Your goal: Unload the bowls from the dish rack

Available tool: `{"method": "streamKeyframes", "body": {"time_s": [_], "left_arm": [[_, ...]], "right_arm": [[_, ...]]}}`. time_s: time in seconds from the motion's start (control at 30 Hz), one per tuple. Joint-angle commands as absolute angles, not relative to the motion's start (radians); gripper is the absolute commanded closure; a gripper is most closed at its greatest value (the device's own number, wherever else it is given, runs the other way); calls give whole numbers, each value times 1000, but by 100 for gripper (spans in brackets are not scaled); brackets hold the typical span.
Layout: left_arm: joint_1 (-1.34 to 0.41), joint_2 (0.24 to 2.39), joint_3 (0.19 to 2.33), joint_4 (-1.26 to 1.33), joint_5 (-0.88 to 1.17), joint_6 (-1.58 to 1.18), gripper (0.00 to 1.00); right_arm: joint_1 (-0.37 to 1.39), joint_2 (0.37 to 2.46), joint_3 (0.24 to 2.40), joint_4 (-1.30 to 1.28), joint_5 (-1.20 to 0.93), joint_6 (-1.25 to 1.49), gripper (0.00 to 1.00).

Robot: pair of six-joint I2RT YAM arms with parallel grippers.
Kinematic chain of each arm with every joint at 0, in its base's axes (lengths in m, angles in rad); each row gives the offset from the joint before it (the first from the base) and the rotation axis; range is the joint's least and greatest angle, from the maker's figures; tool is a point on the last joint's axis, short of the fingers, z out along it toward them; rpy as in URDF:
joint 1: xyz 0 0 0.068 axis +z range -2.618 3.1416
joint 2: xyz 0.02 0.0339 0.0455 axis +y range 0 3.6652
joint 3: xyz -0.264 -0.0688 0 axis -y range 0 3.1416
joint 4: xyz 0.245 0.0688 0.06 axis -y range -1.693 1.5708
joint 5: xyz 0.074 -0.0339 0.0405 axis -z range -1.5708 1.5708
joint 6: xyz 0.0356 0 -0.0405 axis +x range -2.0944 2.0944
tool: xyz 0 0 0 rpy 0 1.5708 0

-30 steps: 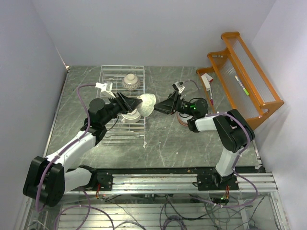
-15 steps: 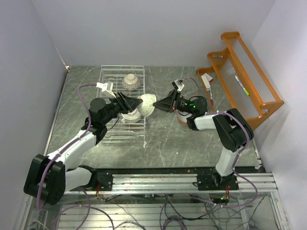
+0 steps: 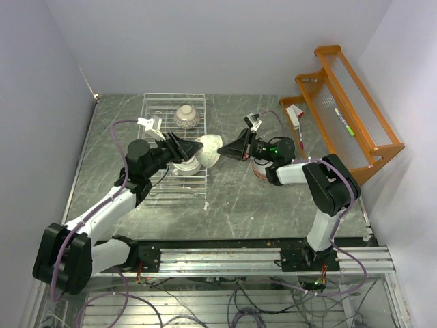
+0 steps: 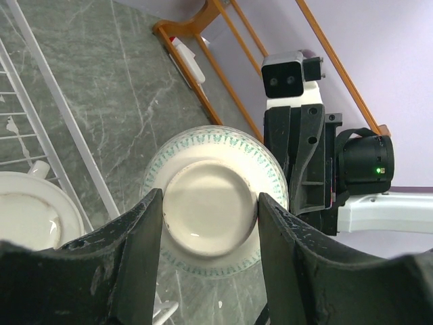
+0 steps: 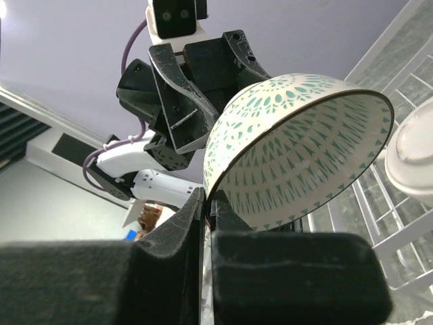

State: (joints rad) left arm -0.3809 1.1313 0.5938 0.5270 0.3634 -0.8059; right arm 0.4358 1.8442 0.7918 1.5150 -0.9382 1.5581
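A white bowl with a green pattern (image 3: 211, 145) hangs in the air between both arms, just right of the dish rack (image 3: 153, 102). My left gripper (image 3: 199, 147) is shut on the bowl's foot (image 4: 210, 210), one finger on each side. My right gripper (image 3: 223, 152) is shut on the bowl's rim (image 5: 304, 156), which it pinches between its fingertips (image 5: 196, 203). A grey patterned bowl (image 3: 186, 116) and a cream bowl with a handle (image 3: 184, 166) sit in the rack. The cream bowl also shows in the left wrist view (image 4: 27, 213).
A reddish-brown bowl (image 3: 260, 169) sits on the table under my right arm. An orange wooden shelf (image 3: 348, 102) stands at the back right, with a white item (image 3: 296, 116) by its foot. The rack's wire edge (image 4: 47, 101) runs close left of the held bowl.
My right gripper has closed on the bowl's rim. The left gripper and the bowl have hardly moved.
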Motion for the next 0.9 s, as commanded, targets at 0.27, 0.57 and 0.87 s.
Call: {"method": "streamKeyframes", "body": {"time_s": [0.27, 0.57, 0.87], "left_arm": [[-376, 999, 642, 441, 287, -719, 15], [-375, 924, 639, 310, 184, -645, 14], [-374, 959, 617, 353, 205, -661, 14]], "right_arm": [[437, 1668, 791, 1316, -962, 1243, 100], [444, 1434, 983, 218, -664, 539, 100], [446, 1360, 1209, -349, -274, 236, 100]]}}
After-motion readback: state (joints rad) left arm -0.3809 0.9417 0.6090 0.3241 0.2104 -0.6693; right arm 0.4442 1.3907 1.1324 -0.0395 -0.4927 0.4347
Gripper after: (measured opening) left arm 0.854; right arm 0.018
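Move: The green-patterned bowl is already shared between both hands: its middle is about 4 cm right and 1 cm ahead of the left fingers that hold its foot, and 4 cm left and 3 cm ahead of the right fingers on its rim. From the right hand, the bowl stack waits roughly 18 cm right, 6 cm ahead and 19 cm below. The white bowl in the rack is 6 cm left of the left hand, 1 cm ahead, 17 cm below. The green-patterned bowl passes to the right hand, which keeps its pinch on the rim while the left fingers open off the foot and that hand draws back about 4 cm left and up. The right hand lifts some 2 cm, easing back slightly, then sweeps forward and right towards the bowl stack, its fingers swinging clockwise and dipping, about 50 degrees of turn in all. ##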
